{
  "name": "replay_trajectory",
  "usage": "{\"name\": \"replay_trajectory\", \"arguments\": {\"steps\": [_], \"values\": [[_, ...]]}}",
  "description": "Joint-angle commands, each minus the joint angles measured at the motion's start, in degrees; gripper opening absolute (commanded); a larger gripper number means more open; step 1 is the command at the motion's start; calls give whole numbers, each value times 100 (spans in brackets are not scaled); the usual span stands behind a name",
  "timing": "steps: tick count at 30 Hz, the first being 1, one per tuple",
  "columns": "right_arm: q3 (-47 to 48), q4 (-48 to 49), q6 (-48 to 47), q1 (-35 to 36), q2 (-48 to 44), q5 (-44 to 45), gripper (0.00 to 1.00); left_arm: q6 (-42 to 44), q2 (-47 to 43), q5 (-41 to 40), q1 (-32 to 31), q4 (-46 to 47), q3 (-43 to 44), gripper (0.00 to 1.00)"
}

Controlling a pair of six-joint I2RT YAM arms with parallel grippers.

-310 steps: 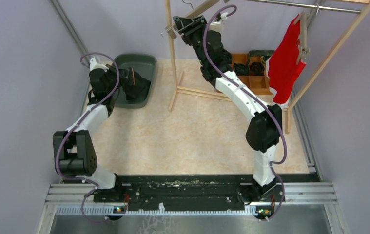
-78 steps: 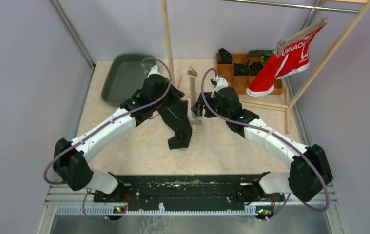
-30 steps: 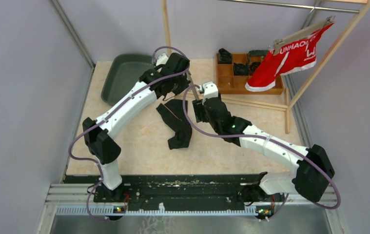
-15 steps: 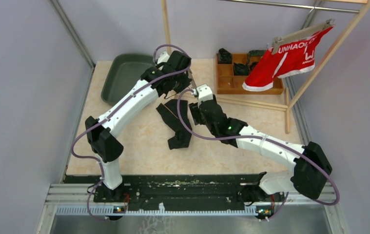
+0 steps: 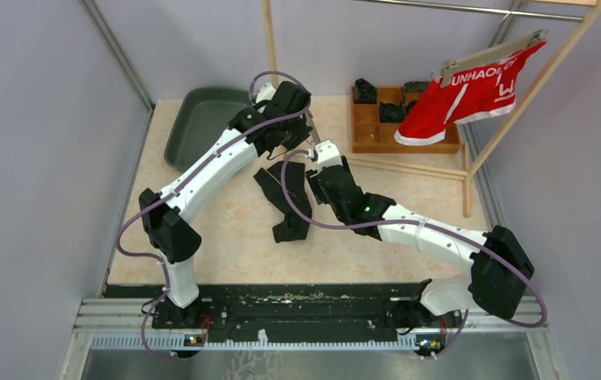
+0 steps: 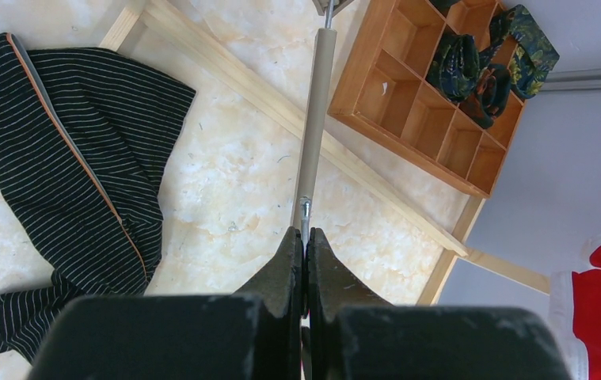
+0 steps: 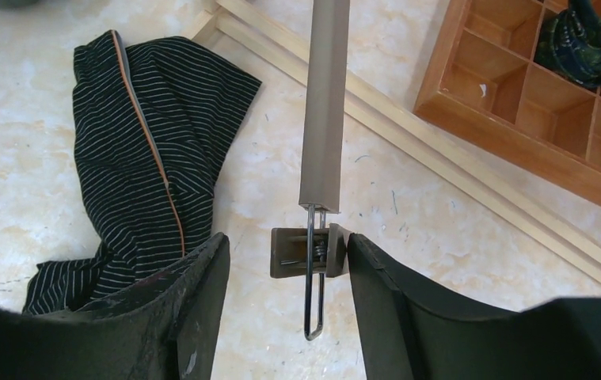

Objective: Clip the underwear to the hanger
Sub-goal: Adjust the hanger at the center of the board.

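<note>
The black striped underwear (image 5: pixel 285 202) (image 7: pixel 150 150) (image 6: pixel 67 158) lies crumpled flat on the table. The hanger, a beige bar (image 6: pixel 313 119) (image 7: pixel 325 103), hangs over the table beside it. My left gripper (image 6: pixel 306 237) (image 5: pixel 301 131) is shut on the hanger's thin metal wire. The hanger's clip (image 7: pixel 306 252) dangles from the bar's lower end on a wire loop. My right gripper (image 7: pixel 287 241) (image 5: pixel 313 170) stands open around that clip; its right finger (image 7: pixel 376 277) touches the clip's side and the left finger is apart from it.
A dark green tray (image 5: pixel 206 127) sits at the back left. A wooden compartment box (image 5: pixel 396 131) with rolled garments stands at the back right. The wooden rack's base rails (image 5: pixel 408 166) cross behind the hanger. Red underwear (image 5: pixel 471 91) hangs from the rack.
My right gripper has moved well down and back toward me to the hanger's clip, its jaws narrowing. The left arm has kept the hanger still.
</note>
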Motion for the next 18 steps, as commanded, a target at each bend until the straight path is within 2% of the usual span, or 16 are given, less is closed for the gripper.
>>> {"name": "replay_trajectory", "arguments": {"steps": [1, 6, 10, 18], "values": [[56, 266, -116, 105, 43, 290, 55, -151, 33, -78, -32, -83, 237, 0], [81, 248, -141, 104, 86, 367, 46, -155, 37, -87, -32, -89, 239, 0], [99, 260, -158, 108, 114, 477, 29, -147, 48, -71, -32, -90, 242, 0], [90, 247, -137, 112, 83, 598, 2, -109, 87, -41, -32, -76, 224, 0]]}}
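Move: The hanger's near clip sits between the right hand's open fingers, about 1 cm ahead and 1 cm right of their middle, level with them and nearer the right finger. From that hand the underwear lies some 15 cm left, 4 cm ahead and 18 cm below; the wooden tray is about 30 cm ahead, 22 cm right and 16 cm below. From the left hand, holding the hanger by its hook, the clip is roughly 8 cm back, 4 cm right and 8 cm below. The hanger's near clip gets pinched by the right hand: the fingers shut from just over half open to about a third and stop on its two sides, while the hand eases about 1 cm to the right, and slightly forward, to centre on it, barely turning. The left hand stays put and keeps its shut grip on the hook. ##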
